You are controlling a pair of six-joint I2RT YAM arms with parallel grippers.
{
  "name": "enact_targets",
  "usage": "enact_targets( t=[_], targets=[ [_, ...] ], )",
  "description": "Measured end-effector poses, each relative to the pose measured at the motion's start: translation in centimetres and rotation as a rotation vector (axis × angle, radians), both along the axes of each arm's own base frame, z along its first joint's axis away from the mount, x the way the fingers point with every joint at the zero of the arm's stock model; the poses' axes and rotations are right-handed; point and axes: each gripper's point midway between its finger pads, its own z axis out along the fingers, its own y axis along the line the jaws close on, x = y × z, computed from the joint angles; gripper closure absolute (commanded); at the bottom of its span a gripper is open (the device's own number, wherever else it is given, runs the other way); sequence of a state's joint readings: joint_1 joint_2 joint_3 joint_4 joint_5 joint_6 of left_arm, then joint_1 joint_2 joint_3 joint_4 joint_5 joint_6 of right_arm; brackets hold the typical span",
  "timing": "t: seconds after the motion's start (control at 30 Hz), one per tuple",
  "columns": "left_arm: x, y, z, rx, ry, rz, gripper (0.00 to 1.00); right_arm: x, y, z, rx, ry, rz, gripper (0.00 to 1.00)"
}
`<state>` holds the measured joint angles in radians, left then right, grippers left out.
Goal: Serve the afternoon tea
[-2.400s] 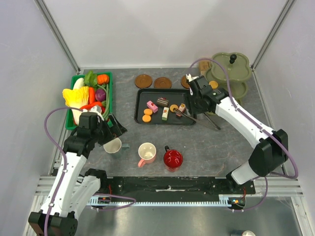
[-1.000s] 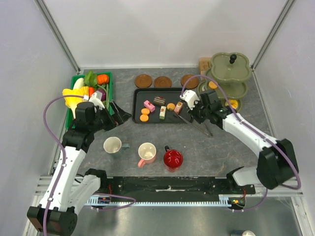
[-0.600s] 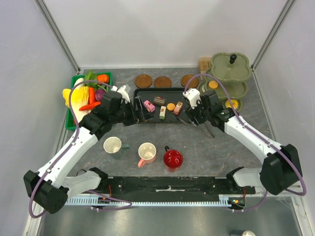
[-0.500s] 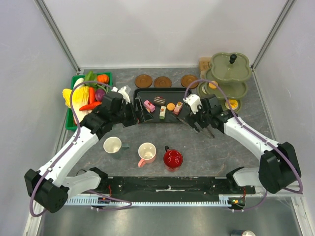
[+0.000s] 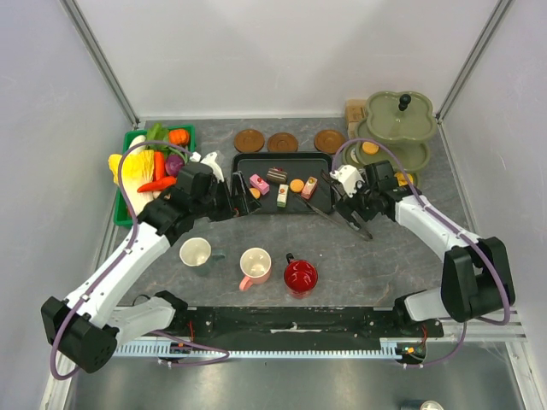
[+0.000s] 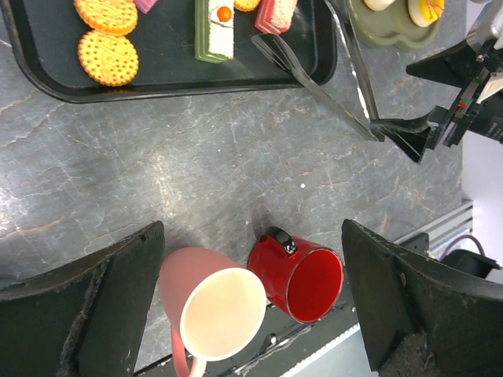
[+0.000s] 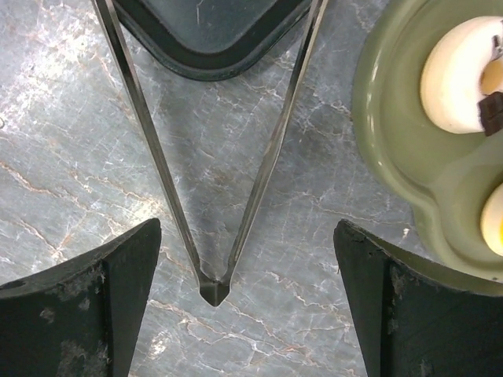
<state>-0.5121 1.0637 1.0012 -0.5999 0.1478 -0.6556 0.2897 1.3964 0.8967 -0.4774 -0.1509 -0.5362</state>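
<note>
The black tray (image 5: 323,165) holds several small cakes and biscuits, among them a pink cake (image 5: 259,184), an orange biscuit (image 5: 297,184) and a green-and-white cake (image 6: 214,31). A whitish mug (image 5: 196,253), a pink mug (image 5: 255,265) and a red mug (image 5: 300,276) stand in front of the tray. My left gripper (image 5: 242,198) hangs open over the tray's near left corner. In its wrist view the pink mug (image 6: 212,314) and red mug (image 6: 302,279) lie far below, between the fingers. My right gripper (image 5: 355,209) is open above the metal tongs (image 7: 212,287), which lie on the table.
A green tiered stand (image 5: 397,128) at the back right carries pastries (image 7: 460,75) on its lower plate. Three brown coasters (image 5: 282,142) lie behind the tray. A green basket (image 5: 190,162) of toy vegetables sits at the left. The tongs (image 5: 342,218) reach from the tray's right corner.
My right gripper has opened and let go of the tongs, which now rest on the table. My left arm has swung from the vegetable basket to the tray's left end.
</note>
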Motion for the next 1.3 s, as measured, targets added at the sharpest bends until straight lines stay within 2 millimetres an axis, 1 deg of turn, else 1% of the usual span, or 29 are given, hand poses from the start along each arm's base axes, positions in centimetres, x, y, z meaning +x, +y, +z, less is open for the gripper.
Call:
enact_targets(
  t=[0.2, 0.43, 0.5, 0.63, 0.8, 0.97, 1.13, 1.3],
  targets=[
    [0.4, 0.5, -0.3, 0.034, -0.014, 0.012, 0.0, -0.5, 0.3, -1.5, 0.026, 0.067, 0.032, 0.02],
    [0.7, 1.0, -0.6, 0.061, -0.025, 0.028, 0.01, -1.5, 0.4, -5.3, 0.008, 0.206, 0.034, 0.02],
    [0.7, 1.1, -0.8, 0.069, -0.022, 0.033, 0.01, -1.5, 0.4, -6.0, 0.002, 0.233, 0.029, 0.02],
    [0.7, 1.2, -1.1, 0.075, -0.017, 0.035, 0.01, -1.0, 0.6, -6.3, 0.007, 0.236, 0.026, 0.02],
    [0.8, 1.4, -1.2, 0.084, -0.016, 0.044, 0.01, 0.4, 1.6, -5.9, 0.045, 0.199, 0.041, 0.02],
    [0.7, 1.6, -1.4, 0.095, -0.01, 0.052, 0.01, 1.4, 2.2, -6.1, 0.072, 0.189, 0.035, 0.03],
    [0.6, 1.9, -1.7, 0.109, 0.0, 0.06, 0.01, 1.7, 2.6, -6.1, 0.093, 0.18, 0.032, 0.18],
    [0.3, 2.4, -2.0, 0.126, 0.01, 0.07, 0.02, 2.0, 3.2, -5.9, 0.123, 0.171, 0.04, 0.3]
  ],
)
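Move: The tongs lie open on the table under the right hand's spread fingers, their middle about 5 cm ahead, 6 cm to the left and 7 cm below. The tray's middle is roughly 14 cm ahead and 22 cm left of that hand, the pink cake slice in it 12 cm ahead and 15 cm left, and the green stand's lowest tier 17 cm ahead, 5 cm right. From the high left hand, the tongs are some 10 cm forward, 24 cm right and 20 cm below. The tongs' two arms are straddled by the right hand's open fingers as it sinks about 6 cm, easing back slightly and tipping more steeply down. It then slides some 4 cm forward and left along them, staying low, and starts closing, pads coming against the outsides of the arms. The open, empty left hand drifts down and left, about 2 cm each. ##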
